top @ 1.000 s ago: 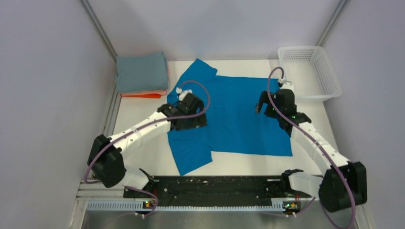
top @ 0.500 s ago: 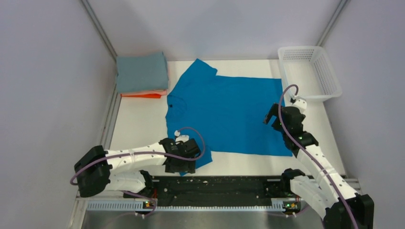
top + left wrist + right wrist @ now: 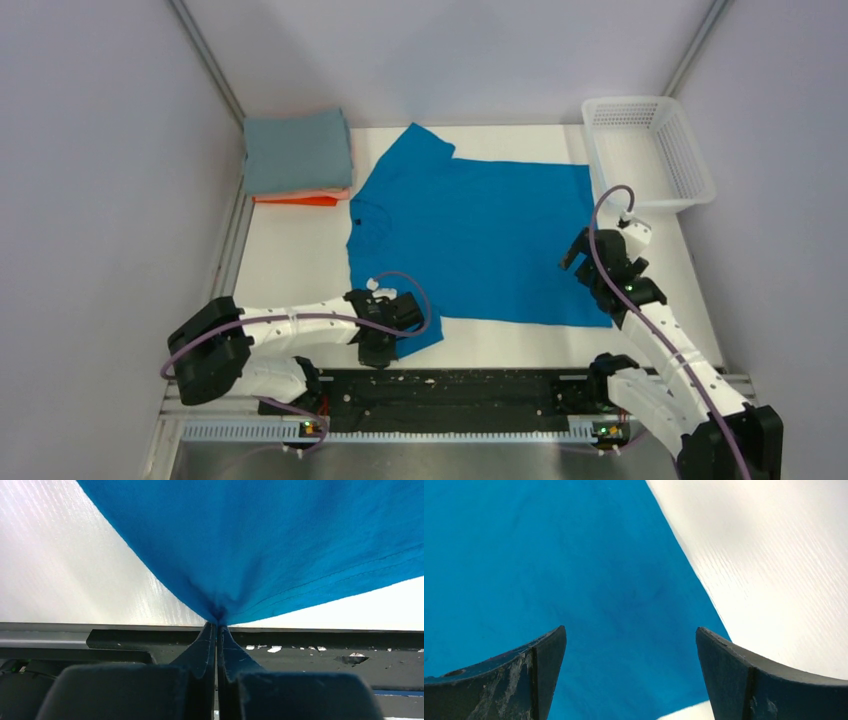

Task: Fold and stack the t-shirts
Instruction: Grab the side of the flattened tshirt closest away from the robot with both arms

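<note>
A bright blue t-shirt (image 3: 470, 240) lies spread flat mid-table, collar to the left. My left gripper (image 3: 383, 347) sits at its near-left sleeve, by the table's front edge. In the left wrist view the left gripper (image 3: 217, 626) is shut on the puckered corner of that blue sleeve (image 3: 260, 540). My right gripper (image 3: 580, 258) hovers over the shirt's near right corner. It stands open (image 3: 630, 630), with blue cloth (image 3: 574, 555) below and nothing between its fingers. Folded t-shirts are stacked at the back left: grey-blue (image 3: 297, 150) on salmon pink (image 3: 322, 194) on orange (image 3: 295, 201).
A white mesh basket (image 3: 690, 165) stands at the back right corner. A black rail (image 3: 450, 390) runs along the near edge, just in front of my left gripper. White tabletop (image 3: 290, 260) shows left of the shirt; grey walls close in both sides.
My left arm came back from the collar area to the near sleeve and its jaws closed on the sleeve corner. My right arm drew toward the shirt's near right corner, staying open.
</note>
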`<action>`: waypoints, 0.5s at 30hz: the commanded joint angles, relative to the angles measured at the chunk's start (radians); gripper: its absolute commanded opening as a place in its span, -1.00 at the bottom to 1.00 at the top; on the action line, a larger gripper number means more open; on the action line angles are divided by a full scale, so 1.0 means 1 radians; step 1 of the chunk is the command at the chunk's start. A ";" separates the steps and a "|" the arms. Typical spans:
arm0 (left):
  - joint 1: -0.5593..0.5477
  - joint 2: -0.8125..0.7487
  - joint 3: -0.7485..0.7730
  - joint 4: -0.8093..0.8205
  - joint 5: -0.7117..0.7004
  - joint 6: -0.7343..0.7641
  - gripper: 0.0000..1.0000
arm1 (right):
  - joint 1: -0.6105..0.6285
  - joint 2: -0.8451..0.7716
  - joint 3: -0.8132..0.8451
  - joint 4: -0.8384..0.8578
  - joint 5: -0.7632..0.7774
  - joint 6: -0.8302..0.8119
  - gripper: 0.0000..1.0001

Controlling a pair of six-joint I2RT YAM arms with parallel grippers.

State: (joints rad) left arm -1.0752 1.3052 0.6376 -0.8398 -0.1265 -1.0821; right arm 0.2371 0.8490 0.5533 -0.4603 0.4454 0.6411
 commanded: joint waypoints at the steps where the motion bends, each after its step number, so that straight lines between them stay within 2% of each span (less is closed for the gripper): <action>1: -0.002 -0.015 0.012 0.109 -0.054 0.016 -1.00 | -0.006 -0.062 0.029 -0.175 0.032 0.149 0.98; 5: 0.009 -0.057 0.033 0.160 -0.056 0.075 -1.00 | -0.008 -0.130 -0.031 -0.250 0.006 0.268 0.98; 15: 0.102 -0.108 0.066 0.251 -0.009 0.184 -1.00 | -0.007 -0.285 -0.205 -0.260 -0.036 0.458 0.96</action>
State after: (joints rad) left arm -1.0096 1.2427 0.6769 -0.6559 -0.1459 -0.9516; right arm 0.2329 0.6010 0.3767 -0.7059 0.4217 0.9951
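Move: The near sleeve's outer corner is already pinched in the left hand at the table's near edge; the notch where sleeve meets shirt body lies about 10 cm ahead of it and 13 cm to its right. The cuff's other corner is also 13 cm right, but only 5 cm ahead. From the right hand, the shirt's near hem corner lies some 10 cm back, 5 cm right and 10 cm below; the white basket stands roughly 27 cm ahead and 14 cm right. The sleeve corner, still pinched in the shut left fingers, is drawn forward and right off the table edge towards the notch, about 6 cm across and a little upward, the wrist tilting some 15 degrees. Meanwhile the right hand, open and empty, comes back and down towards the near hem corner, turning clockwise. ##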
